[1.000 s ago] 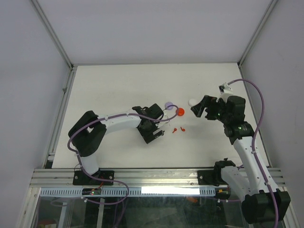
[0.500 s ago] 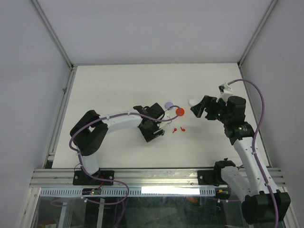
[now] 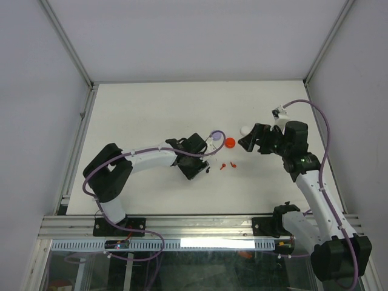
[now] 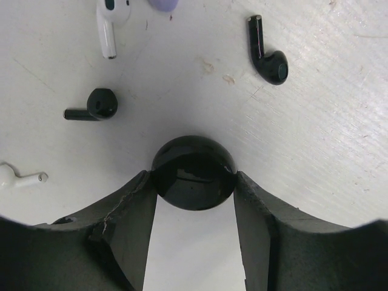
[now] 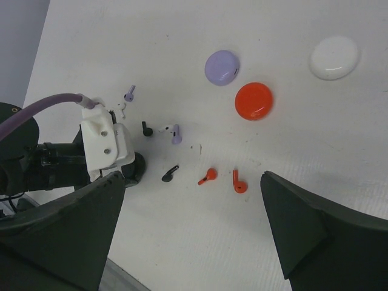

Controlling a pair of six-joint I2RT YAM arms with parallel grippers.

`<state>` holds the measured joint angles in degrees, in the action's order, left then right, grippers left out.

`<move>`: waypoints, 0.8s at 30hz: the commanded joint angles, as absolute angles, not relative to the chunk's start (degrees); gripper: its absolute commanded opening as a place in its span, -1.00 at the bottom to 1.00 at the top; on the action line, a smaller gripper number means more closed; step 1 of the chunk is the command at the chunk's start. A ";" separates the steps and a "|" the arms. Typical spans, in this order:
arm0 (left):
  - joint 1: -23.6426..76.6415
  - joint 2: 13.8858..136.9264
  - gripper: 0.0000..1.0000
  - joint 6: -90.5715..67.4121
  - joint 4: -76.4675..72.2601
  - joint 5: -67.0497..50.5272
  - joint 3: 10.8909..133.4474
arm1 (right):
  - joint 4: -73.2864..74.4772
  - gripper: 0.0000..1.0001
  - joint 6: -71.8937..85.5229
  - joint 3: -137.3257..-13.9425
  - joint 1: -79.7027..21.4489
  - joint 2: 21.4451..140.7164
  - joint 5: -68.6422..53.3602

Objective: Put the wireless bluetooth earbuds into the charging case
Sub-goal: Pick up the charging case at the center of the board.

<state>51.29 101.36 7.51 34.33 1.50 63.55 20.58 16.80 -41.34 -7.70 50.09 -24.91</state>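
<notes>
My left gripper (image 4: 193,182) is shut on a round glossy black charging case (image 4: 194,173), both fingers touching its sides as it rests on the white table. Just beyond it lie two black earbuds (image 4: 270,57) (image 4: 97,106) and two white ones (image 4: 112,18) (image 4: 18,177). In the top view the left gripper (image 3: 200,170) sits left of two red earbuds (image 3: 228,165). My right gripper (image 3: 251,140) hovers open, high above the table. In its wrist view the red earbuds (image 5: 208,176) (image 5: 238,182) lie between its wide-apart fingers, with a lavender-tipped earbud (image 5: 173,132) farther off.
Three closed round cases lie at the back of the group: lavender (image 5: 222,66), red (image 5: 253,101) and white (image 5: 333,57). A small lavender earbud (image 5: 129,93) lies near the left arm's white camera mount (image 5: 103,142). The table's near edge (image 5: 79,254) is close by.
My left gripper has barely moved and its jaws have closed in onto the black case. My right arm has shifted slightly left, still open.
</notes>
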 commanded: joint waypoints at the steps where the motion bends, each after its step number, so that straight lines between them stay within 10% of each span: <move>1: 51.24 95.31 -0.14 1.72 26.85 3.17 60.83 | 18.21 0.99 16.30 -42.47 -10.29 51.66 -27.85; 24: 53.09 71.83 -0.18 5.24 -3.90 -1.29 41.11 | 22.45 0.87 21.91 -56.22 -30.38 75.35 -26.38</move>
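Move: The left fingers already grip the black charging case at the board. The open right gripper it is carried towards is about 22 cm to their right, 5 ahead and 17 higher. From the left hand, one black earbud is 5 cm straight ahead, the other 6 right and 1 ahead, and the white earbud 4 right and 6 ahead. From the right hand the case is 22 cm left, 5 back and 17 below, the red case 8 left, 6 ahead and 18 below. Keeping its pinch on the black case, the left hand lifts it about 9 cm off the board, drifting right late in the rise, while the wrist swings the fingertips out to the right and forward by some 35 degrees. The right hand, still wide open, sweeps about 11 cm left and sinks about 4 towards the held case, turning counter-clockwise and tipping down without reaching it. ##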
